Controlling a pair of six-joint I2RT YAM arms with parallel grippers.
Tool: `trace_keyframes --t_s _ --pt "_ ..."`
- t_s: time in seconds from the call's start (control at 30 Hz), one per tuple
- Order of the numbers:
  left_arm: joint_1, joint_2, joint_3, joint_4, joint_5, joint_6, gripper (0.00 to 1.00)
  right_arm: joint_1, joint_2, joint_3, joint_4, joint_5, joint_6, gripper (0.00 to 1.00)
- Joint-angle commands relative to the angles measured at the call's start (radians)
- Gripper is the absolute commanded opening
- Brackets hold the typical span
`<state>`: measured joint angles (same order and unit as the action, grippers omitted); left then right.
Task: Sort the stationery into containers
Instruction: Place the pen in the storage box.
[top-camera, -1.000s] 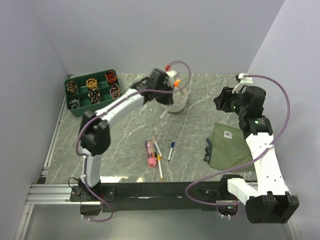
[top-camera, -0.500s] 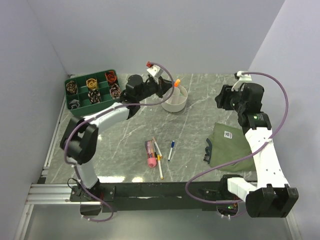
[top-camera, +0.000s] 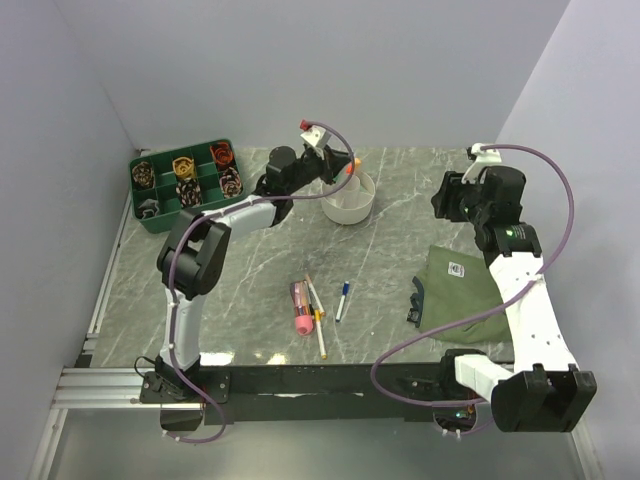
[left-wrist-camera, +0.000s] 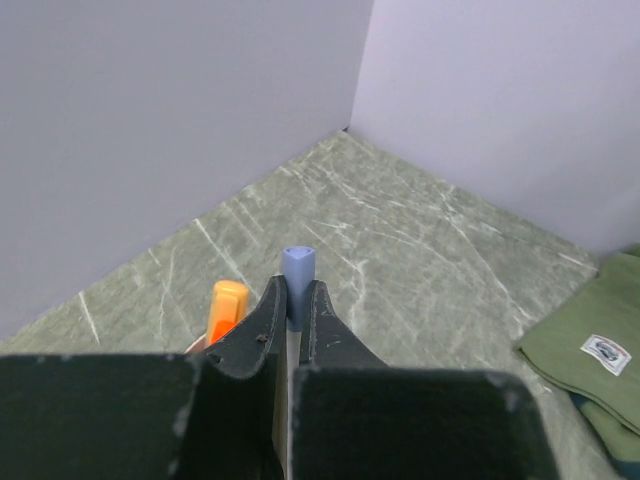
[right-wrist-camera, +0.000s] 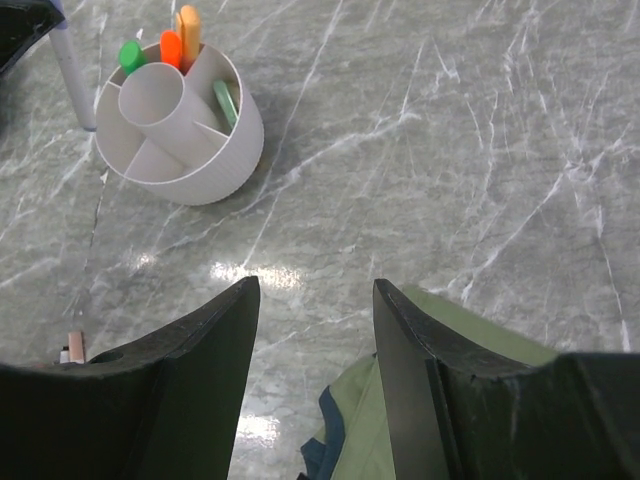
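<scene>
My left gripper (top-camera: 335, 176) (left-wrist-camera: 297, 295) is shut on a white pen with a blue cap (left-wrist-camera: 297, 262) (right-wrist-camera: 70, 70), which hangs just beside the left rim of the white divided bowl (top-camera: 362, 207) (right-wrist-camera: 215, 160). Orange-capped (right-wrist-camera: 188, 30), green-capped (right-wrist-camera: 131, 55) and pale green (right-wrist-camera: 225, 100) pens stand in the bowl's compartments. On the table nearer me lie a pink marker (top-camera: 301, 310), thin pens (top-camera: 317, 318) and a blue-capped white pen (top-camera: 342, 299). My right gripper (top-camera: 450, 200) (right-wrist-camera: 315, 290) hovers open and holds nothing, above the table by the pouch's edge.
The olive-green pouch (top-camera: 460, 290) (right-wrist-camera: 470, 350) lies at the right. At the back left stands a dark green tray (top-camera: 165, 215) with coiled bands. Walls close in the back and both sides.
My left arm has raised and shifted its gripper a little, still holding the pen beside the bowl. The right arm barely moved.
</scene>
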<state>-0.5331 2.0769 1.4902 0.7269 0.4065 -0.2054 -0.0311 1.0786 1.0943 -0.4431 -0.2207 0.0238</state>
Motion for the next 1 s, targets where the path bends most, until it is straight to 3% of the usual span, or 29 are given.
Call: trace_keyframes --t_s 0.0,0.53,0.57,0.7,0.73,0.97 --pt "0.016 0.032 0.036 0.097 -0.011 -0.023 0.01 -0.006 0.036 0.05 -0.002 0.017 -0.015 0.57" --pt "0.048 0.124 0.024 0.233 -0.136 -0.098 0.01 -0.003 0.158 0.133 -0.022 0.004 -0.058 0.57" --pt "0.05 0.118 0.016 0.236 -0.136 -0.1 0.04 -0.003 0.159 0.128 -0.019 0.003 -0.061 0.57" --pt "0.051 0.08 -0.027 0.2 -0.153 -0.091 0.37 -0.001 0.153 0.113 -0.003 0.004 -0.059 0.57" --pt "0.051 0.059 -0.033 0.178 -0.164 -0.083 0.41 0.0 0.15 0.113 -0.005 0.006 -0.059 0.57" --pt "0.053 -0.095 -0.166 0.131 -0.213 -0.038 0.48 0.007 0.112 0.098 -0.003 -0.003 -0.055 0.57"
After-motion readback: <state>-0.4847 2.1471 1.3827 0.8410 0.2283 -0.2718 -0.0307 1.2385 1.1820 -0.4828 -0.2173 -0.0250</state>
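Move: Below the left hand, which already grips the blue-capped pen near its cap, the round white tub serving as storage box has its middle about 4 cm ahead, 4 cm to the right and 19 cm down. The orange marker standing in it is roughly 9 cm ahead, 4 cm right and 11 cm below; the green marker cap is some 7 cm ahead, 3 cm right and 12 cm below. From the right hand the tub lies about 16 cm ahead, 22 cm left and 21 cm lower. Sinking and reaching forward together, some 5 cm each, with a slight drift left, the left hand takes the held pen down towards the tub, then opens its fingers about halfway and lets go. The opened hand moves off left and a little lower, turned about 10 degrees counter-clockwise. The empty right hand eases some 3 cm forward and down, its fingers unchanged. ##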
